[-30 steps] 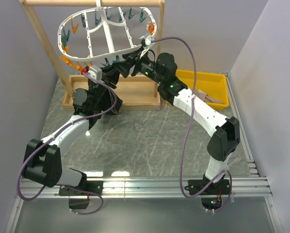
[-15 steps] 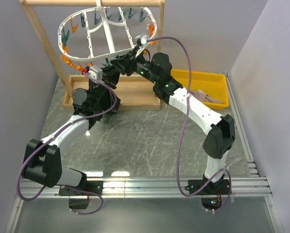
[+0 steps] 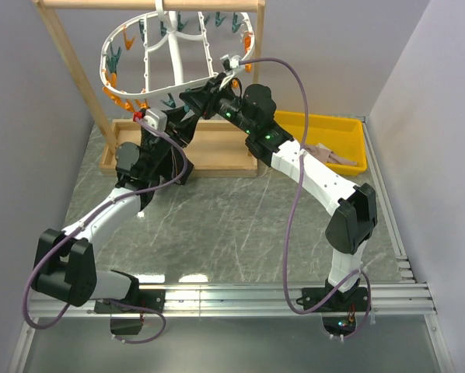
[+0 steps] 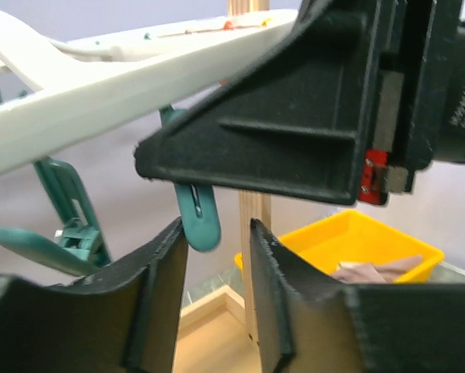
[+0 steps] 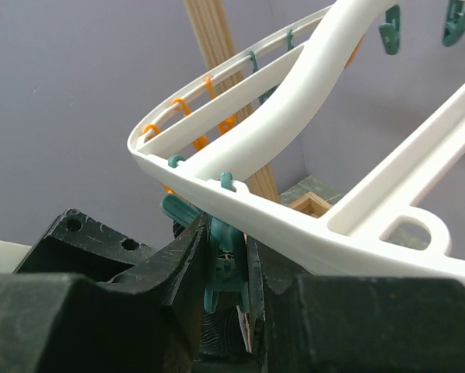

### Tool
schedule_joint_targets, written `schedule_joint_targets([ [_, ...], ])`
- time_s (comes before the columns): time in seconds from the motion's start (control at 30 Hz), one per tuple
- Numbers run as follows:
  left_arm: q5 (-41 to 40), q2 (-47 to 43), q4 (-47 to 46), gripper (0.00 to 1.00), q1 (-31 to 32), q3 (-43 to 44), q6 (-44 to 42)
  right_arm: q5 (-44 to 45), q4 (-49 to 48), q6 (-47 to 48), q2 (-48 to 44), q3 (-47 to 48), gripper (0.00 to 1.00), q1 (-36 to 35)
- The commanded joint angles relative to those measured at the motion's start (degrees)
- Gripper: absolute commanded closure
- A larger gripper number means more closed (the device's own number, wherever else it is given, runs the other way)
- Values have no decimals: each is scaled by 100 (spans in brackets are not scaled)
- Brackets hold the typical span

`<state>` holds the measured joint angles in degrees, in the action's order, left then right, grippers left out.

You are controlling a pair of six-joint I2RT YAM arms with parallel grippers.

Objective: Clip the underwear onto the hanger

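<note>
The white oval hanger (image 3: 174,81) hangs tilted from the wooden frame, with orange and teal pegs along its rim (image 5: 295,233). My right gripper (image 3: 189,99) is under the near rim. In the right wrist view its jaws (image 5: 229,233) are shut on a teal peg (image 5: 232,260). Just below that peg shows a strip of black ribbed cloth (image 5: 226,339), the underwear. My left gripper (image 3: 176,128) sits close below the right one. Its jaws (image 4: 217,229) stand open with nothing between them, and a teal peg tip (image 4: 197,217) hangs just above the gap.
The wooden frame (image 3: 61,54) stands on a wooden base (image 3: 217,151) at the back. A yellow bin (image 3: 337,128) holding a pinkish-beige cloth (image 3: 331,157) sits at the back right. Grey walls close in on both sides.
My right gripper has moved left under the rim and shut on the teal peg. The left gripper has opened. The hanger has swung.
</note>
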<state>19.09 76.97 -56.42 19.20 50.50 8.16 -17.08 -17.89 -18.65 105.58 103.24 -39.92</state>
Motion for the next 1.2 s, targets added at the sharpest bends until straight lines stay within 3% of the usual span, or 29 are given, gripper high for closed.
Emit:
schedule_joint_targets([
  [0.0,270,-357,289,56,14,-49,-25,187,-259,-112,-81,319,100,20],
  [0.17,788,-1025,1412,52,-188,-172,-446,258,-145,-103,-99,319,100,28],
  [0.3,1786,-1544,3264,44,-364,-93,-1184,381,-92,-86,-90,311,100,28],
  [0.5,2836,-2089,5620,42,-479,239,-3467,407,-22,-130,-64,337,100,28],
  [0.6,3232,-1950,7676,36,-479,792,-5574,434,22,-182,-64,337,100,28],
  [0.63,3224,-1888,8073,36,-479,908,-6546,434,31,-191,-64,328,100,37],
  [0.73,2987,-1502,9629,37,-479,1461,-8270,425,84,-244,-64,328,100,28],
  [0.83,2557,-1002,10843,36,-479,2057,-9529,416,119,-270,-55,319,100,28],
  [1.07,1327,-306,11768,34,-356,2745,-10975,372,128,-323,-73,284,100,46],
  [1.1,1125,-262,11829,27,-338,2815,-11107,363,137,-323,-73,276,100,37],
  [1.17,966,-147,12023,26,-303,2895,-11424,355,145,-349,-73,267,100,55],
])
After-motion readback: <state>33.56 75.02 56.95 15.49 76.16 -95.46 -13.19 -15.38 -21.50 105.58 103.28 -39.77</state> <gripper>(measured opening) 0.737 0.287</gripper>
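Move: My left fingers have just opened around the teal clip, about 2 cm ahead, 1 cm to their right and 3 cm up, which my right fingers now grip. The underwear's loose corner lies some 20 cm below my left hand, about 6 cm back and 2 cm left. The orange clip holding its other side is level with that hand, about 11 cm left and 3 cm up. From my right hand the corner is some 23 cm down, 7 cm back and 1 cm left. My left hand comes away from the teal clip, drawing back nearly 10 cm, then drops some 16 cm in all and eases about 5 cm left towards the loose corner of the underwear. On the way the wrist rolls about 90 degrees, left side rising, so the upward-slanting fingers end pointing down and right, opening wider. My right hand keeps its pinch on the teal clip, almost still. ##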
